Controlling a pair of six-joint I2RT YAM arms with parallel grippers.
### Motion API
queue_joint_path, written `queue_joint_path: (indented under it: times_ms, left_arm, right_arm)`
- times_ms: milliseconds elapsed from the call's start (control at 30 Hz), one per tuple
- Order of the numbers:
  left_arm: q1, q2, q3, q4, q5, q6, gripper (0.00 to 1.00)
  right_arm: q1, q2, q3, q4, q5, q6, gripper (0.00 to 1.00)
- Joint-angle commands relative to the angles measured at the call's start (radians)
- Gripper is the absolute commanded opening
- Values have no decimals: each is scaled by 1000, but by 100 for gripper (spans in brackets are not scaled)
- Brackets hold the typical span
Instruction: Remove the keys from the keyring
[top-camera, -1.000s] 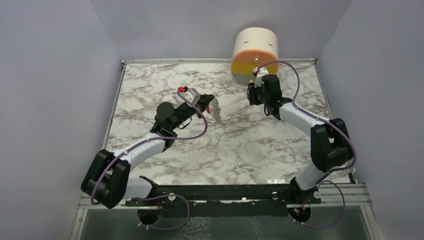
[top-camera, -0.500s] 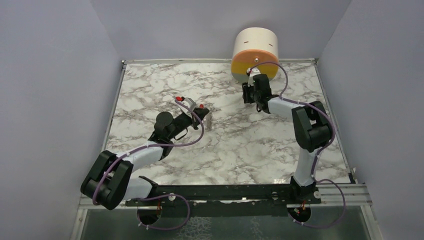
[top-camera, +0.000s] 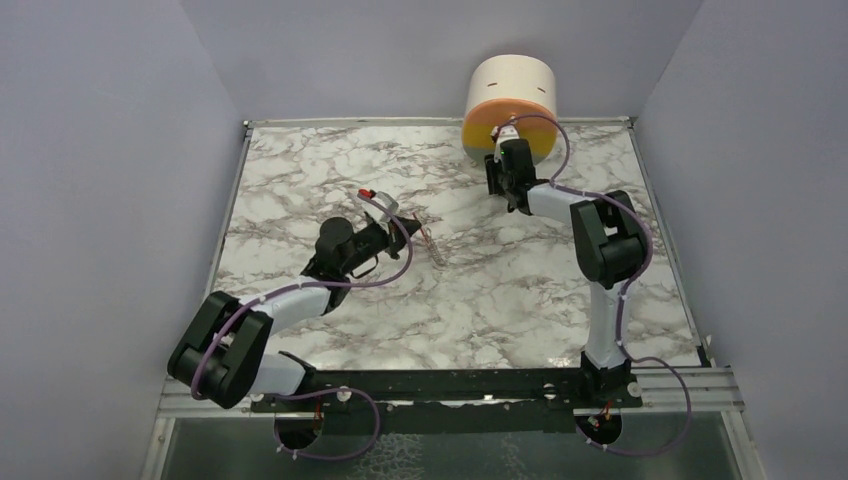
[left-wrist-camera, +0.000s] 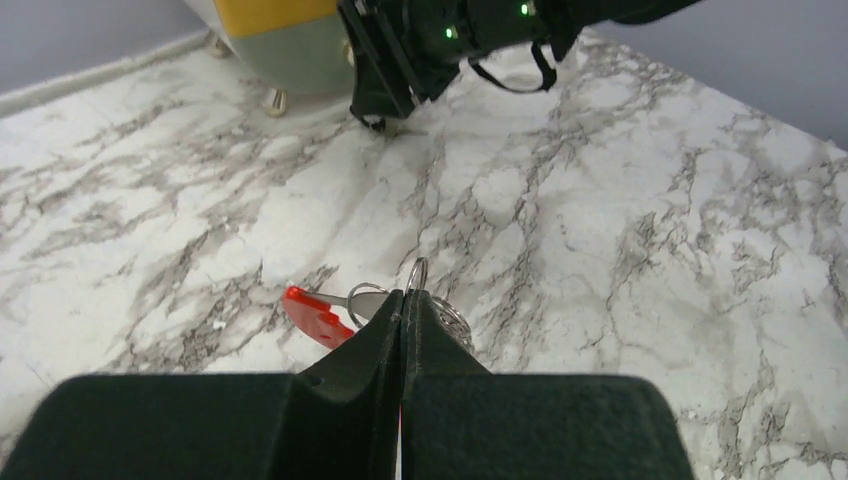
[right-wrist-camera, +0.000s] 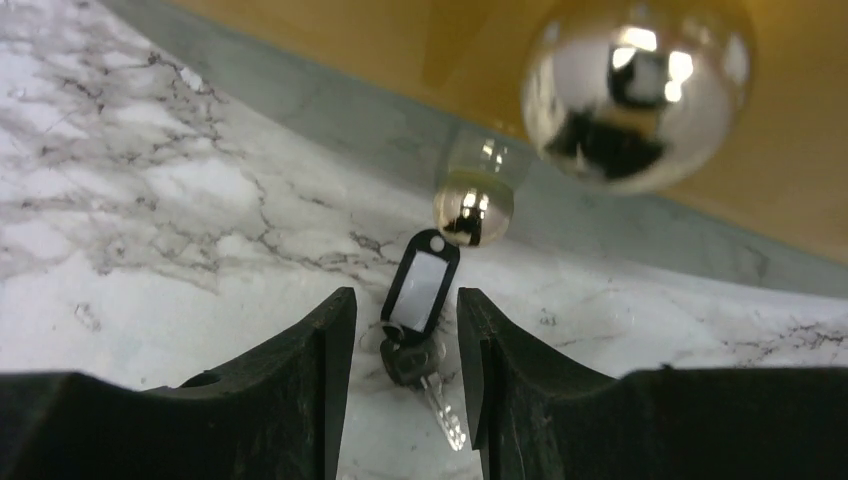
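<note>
In the left wrist view my left gripper (left-wrist-camera: 405, 293) is shut on the keyring (left-wrist-camera: 417, 272), a thin metal loop that sticks up edge-on from between the tips. The keys hang at it just above the marble: a red-headed one (left-wrist-camera: 312, 312) to the left and silvery metal (left-wrist-camera: 452, 322) to the right. From above, the left gripper (top-camera: 405, 228) trails a silvery strip (top-camera: 432, 244). My right gripper (right-wrist-camera: 405, 295) is open near the back. A black-headed key (right-wrist-camera: 412, 362) with a black-framed white tag (right-wrist-camera: 424, 280) lies flat between its fingers, untouched.
A round cream and orange pot (top-camera: 512, 90) on shiny ball feet (right-wrist-camera: 472, 212) stands at the back, directly in front of the right gripper (top-camera: 497, 188). The marble table (top-camera: 480, 290) is walled on three sides. The right elbow is folded high over the right side.
The left gripper drew back and lower with the bunch, the silvery strip swinging. The right gripper moved toward the pot and its elbow folded inward.
</note>
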Motion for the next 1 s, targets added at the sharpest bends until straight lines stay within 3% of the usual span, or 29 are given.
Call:
queue_joint_path:
  times_ms: [0,200,467,600,700,767,967]
  left_arm:
    - [5,63,28,0,13,12,0]
    - [5,91,34,-1,10,8,0]
    - [5,82,35,-9,7,6,0]
    - [5,76,38,-9,7,5,0]
    - [4,74,41,-10,-2,6,0]
    - [5,75,43,-10,-6,6,0]
    - [5,109,61,-15,-27,-7,0]
  right_arm:
    - [-6,81,114,-53,78,-41,43]
    - [-13,171,245,-219,55,-34,43]
    - [-15,161,240,-372,44,15,41]
    - [-14,144,194,-424,31,38,32]
    - [-14,100,119,-413,14,51,16]
    - [-14,66,65,-397,-1,54,10]
    - [12,-38,-66,-381,-77,58,4]
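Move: Near the foot of the drawer box, the black key tag lies flat on the table about 3 cm ahead of the right hand and 3 cm below. The loose key fastened to it is about 4 cm nearer, below and slightly behind the hand. The box's bottom knob is some 6 cm ahead and 1 cm right, 1 cm below; the middle knob is 6 cm ahead, 2 cm right, 6 cm above. From the left hand the tag lies roughly 24 cm ahead, 21 cm right and 17 cm down. Reaching in under the knobs, the right hand goes about 3 cm forward and sinks 2 cm to the tag, then draws back some 6 cm along the table, away from the drawer box. On the way back its half-open fingers shut, pinching the tag, while the fingers tip about 10 degrees further down. The left hand lowers 2 cm early on and keeps its grip on the keyring. ##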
